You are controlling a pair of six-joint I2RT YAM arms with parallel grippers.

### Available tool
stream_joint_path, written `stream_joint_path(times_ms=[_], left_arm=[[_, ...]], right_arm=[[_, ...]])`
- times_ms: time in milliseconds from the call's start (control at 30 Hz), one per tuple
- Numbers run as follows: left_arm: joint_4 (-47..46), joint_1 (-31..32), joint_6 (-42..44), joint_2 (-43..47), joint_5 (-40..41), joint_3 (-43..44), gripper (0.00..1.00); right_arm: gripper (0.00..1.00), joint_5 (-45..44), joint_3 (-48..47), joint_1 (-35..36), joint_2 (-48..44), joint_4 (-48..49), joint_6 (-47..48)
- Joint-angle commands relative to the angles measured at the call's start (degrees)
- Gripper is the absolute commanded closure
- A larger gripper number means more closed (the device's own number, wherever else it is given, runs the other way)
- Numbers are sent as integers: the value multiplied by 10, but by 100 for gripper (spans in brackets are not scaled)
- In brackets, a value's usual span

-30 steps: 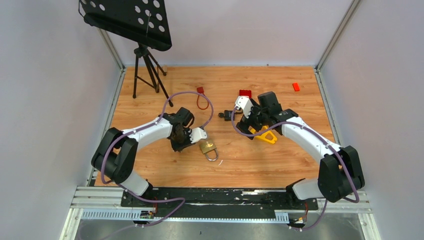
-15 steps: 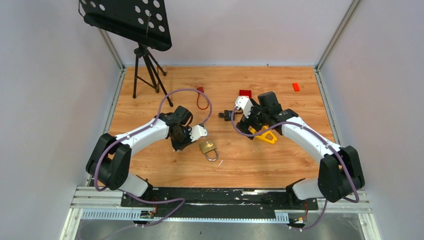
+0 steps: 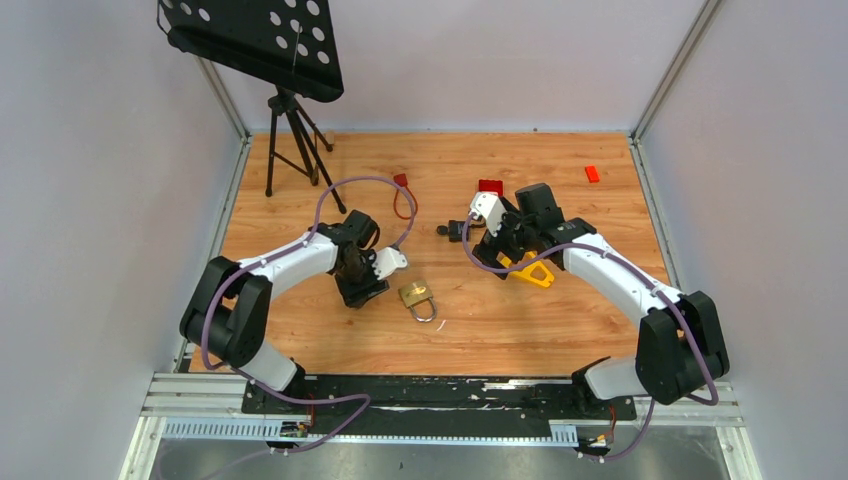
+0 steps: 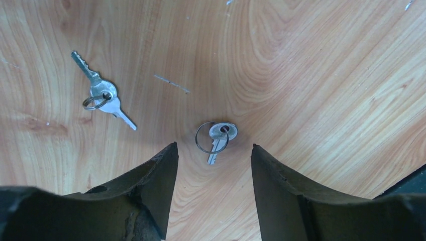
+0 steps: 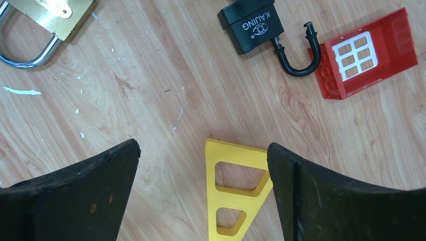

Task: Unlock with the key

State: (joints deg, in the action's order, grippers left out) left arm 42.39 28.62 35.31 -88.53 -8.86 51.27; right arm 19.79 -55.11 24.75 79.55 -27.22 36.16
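Note:
A single silver key [image 4: 217,136] on a ring lies flat on the wood, just ahead of my left gripper [image 4: 213,146]. The gripper is open with nothing between its fingers [image 4: 161,170]. Two more keys [image 4: 100,93] on a ring lie to the left. The brass padlock [image 3: 417,297] with a steel shackle lies right of the left gripper [image 3: 362,290]. A black padlock [image 5: 252,25], its shackle swung open, lies ahead of my right gripper [image 5: 202,145], which is open and empty.
A yellow triangular piece [image 5: 235,191] lies on the wood below the right gripper. A red window brick [image 5: 369,52] sits beside the black shackle. A red tag on a cord [image 3: 402,195], a small red block [image 3: 592,173] and a tripod stand [image 3: 290,140] are farther back.
My left gripper has stayed in place, and its jaws have opened. The right arm has not moved.

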Motion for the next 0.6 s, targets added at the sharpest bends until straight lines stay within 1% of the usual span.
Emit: stream_joint_path(times_ms=[0,100,233,367,567], left_arm=[[-18,-3,10,4,-11,-5,37],[-29,-3,10,-6,-5,-6,40],[-34,-2,12,-21,-17,-11,48],[-47,-2,15,-25,-5,-29,53],[-54,-2,11,-17,-14,-39,68]], right_arm=[[0,0,-12,4,5,1,6],[0,0,-13,5,7,1,7],[0,-3,-12,6,7,1,7],[0,-1,-13,6,10,2,7],[0,-3,-14,10,17,0,9]])
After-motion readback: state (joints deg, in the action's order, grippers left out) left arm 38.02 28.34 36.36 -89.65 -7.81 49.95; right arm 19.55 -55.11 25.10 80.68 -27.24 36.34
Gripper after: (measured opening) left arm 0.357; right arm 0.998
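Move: The small key with the large ring lies right between the left hand's open fingertips, about 2 cm below the hand point. The second key pair lies some 6 cm ahead of the left hand and 2 cm to its right; the brass padlock is about 11 cm to its right, level with it. From the right hand that ringed key lies roughly 23 cm left, 7 cm back and 11 cm below. Forward and down, each by about 1 cm, the left hand eases over the ringed key: first level, then sinking, its fingers still pointing down. As it sinks, the fingers close from well open to about a third, one from ahead and one from behind, coming up against the key's head and ring, the rear finger pushing it along. ##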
